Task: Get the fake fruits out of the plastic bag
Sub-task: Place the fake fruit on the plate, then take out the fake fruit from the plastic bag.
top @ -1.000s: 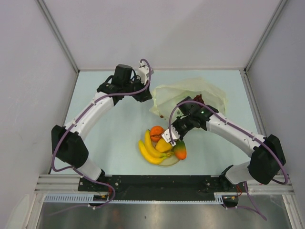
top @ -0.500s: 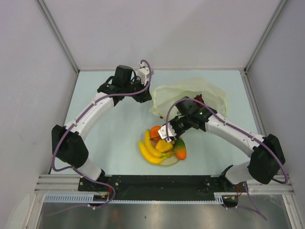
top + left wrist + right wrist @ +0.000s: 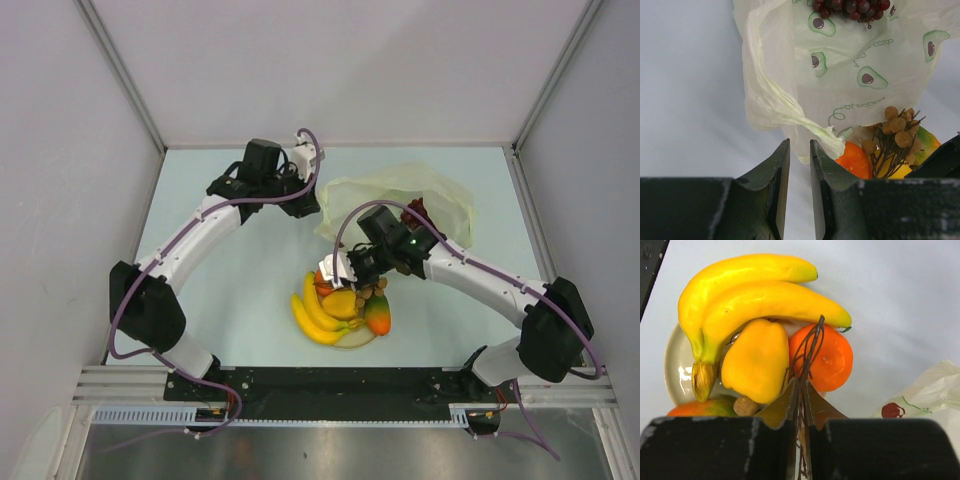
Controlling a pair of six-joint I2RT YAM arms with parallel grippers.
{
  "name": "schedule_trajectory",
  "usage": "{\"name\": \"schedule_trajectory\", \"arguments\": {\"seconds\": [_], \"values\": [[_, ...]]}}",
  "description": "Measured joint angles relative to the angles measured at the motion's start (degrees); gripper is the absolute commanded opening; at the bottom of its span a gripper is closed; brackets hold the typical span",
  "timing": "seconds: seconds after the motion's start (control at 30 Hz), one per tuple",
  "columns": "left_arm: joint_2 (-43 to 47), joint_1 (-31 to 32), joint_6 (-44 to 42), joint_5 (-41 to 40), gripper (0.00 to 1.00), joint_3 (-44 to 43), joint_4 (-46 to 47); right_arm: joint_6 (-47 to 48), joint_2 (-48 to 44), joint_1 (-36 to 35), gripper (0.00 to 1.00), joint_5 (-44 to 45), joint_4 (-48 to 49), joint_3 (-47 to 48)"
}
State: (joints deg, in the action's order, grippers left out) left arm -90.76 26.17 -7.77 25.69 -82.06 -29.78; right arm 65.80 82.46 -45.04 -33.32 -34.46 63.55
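On the cream plate [image 3: 674, 371] lie yellow bananas [image 3: 760, 295], an orange [image 3: 829, 359], a lumpy yellow fruit [image 3: 755, 360] and a red-green mango [image 3: 377, 318]. My right gripper [image 3: 801, 382] hangs just over them, shut on the thin brown stems of the brown stemmed bunch [image 3: 897, 127]. The pale green plastic bag [image 3: 850, 65] lies behind the plate, with dark purple grapes [image 3: 850, 6] at its far side. My left gripper [image 3: 800, 142] hangs high by the bag's near twisted edge. Its jaws stand a narrow gap apart with only table showing between them.
Grey enclosure walls close in the pale table [image 3: 230, 290] on the left, back and right. The right arm [image 3: 480, 275] arches from the near right over the bag's front. The left arm [image 3: 200, 225] curves along the left side.
My right gripper has moved left and slightly back over the plate, and the brown bunch now shows beside it. The left arm has hardly moved.
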Motion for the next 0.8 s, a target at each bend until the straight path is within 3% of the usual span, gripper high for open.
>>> {"name": "schedule_trajectory", "arguments": {"seconds": [0.23, 0.33, 0.57, 0.7, 0.8], "values": [[0.0, 0.5, -0.2, 0.0, 0.27, 0.0, 0.1, -3.9, 0.3, -0.8, 0.11, 0.4, 2.6, 0.0], [0.0, 0.5, -0.2, 0.0, 0.27, 0.0, 0.1, -5.7, 0.3, -1.0, 0.2, 0.4, 3.3, 0.0], [0.0, 0.7, -0.2, 0.0, 0.27, 0.0, 0.1, -13.5, -2.5, -1.0, 0.56, 1.5, 7.3, -0.4], [-0.1, 0.7, -0.2, 0.0, 0.26, -1.0, 0.0, -21.6, -9.3, 0.8, 0.59, 4.8, 12.1, -0.6], [-0.1, 0.8, -0.2, 0.1, 0.25, -2.0, 0.3, -26.5, -13.5, 6.2, 0.56, 6.9, 15.3, -0.5]]}}
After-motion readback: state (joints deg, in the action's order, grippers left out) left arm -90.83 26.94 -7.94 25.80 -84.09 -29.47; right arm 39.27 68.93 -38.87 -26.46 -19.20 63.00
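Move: The right hand pinches the brown fruit bunch by its stem over the plate, whose middle is about 6 cm back, 1 cm left and 8 cm below. The bunch's fruits hang some 5 cm to its right, 1 cm back; the orange sits about 4 cm left and 2 cm ahead, the yellow pepper 5 cm back and 2 cm left. From the left hand, the plate is about 20 cm back, 9 cm right and 16 cm below. The right hand opens, lets go of the bunch's stem, then rises about 11 cm and forward towards the bag. ##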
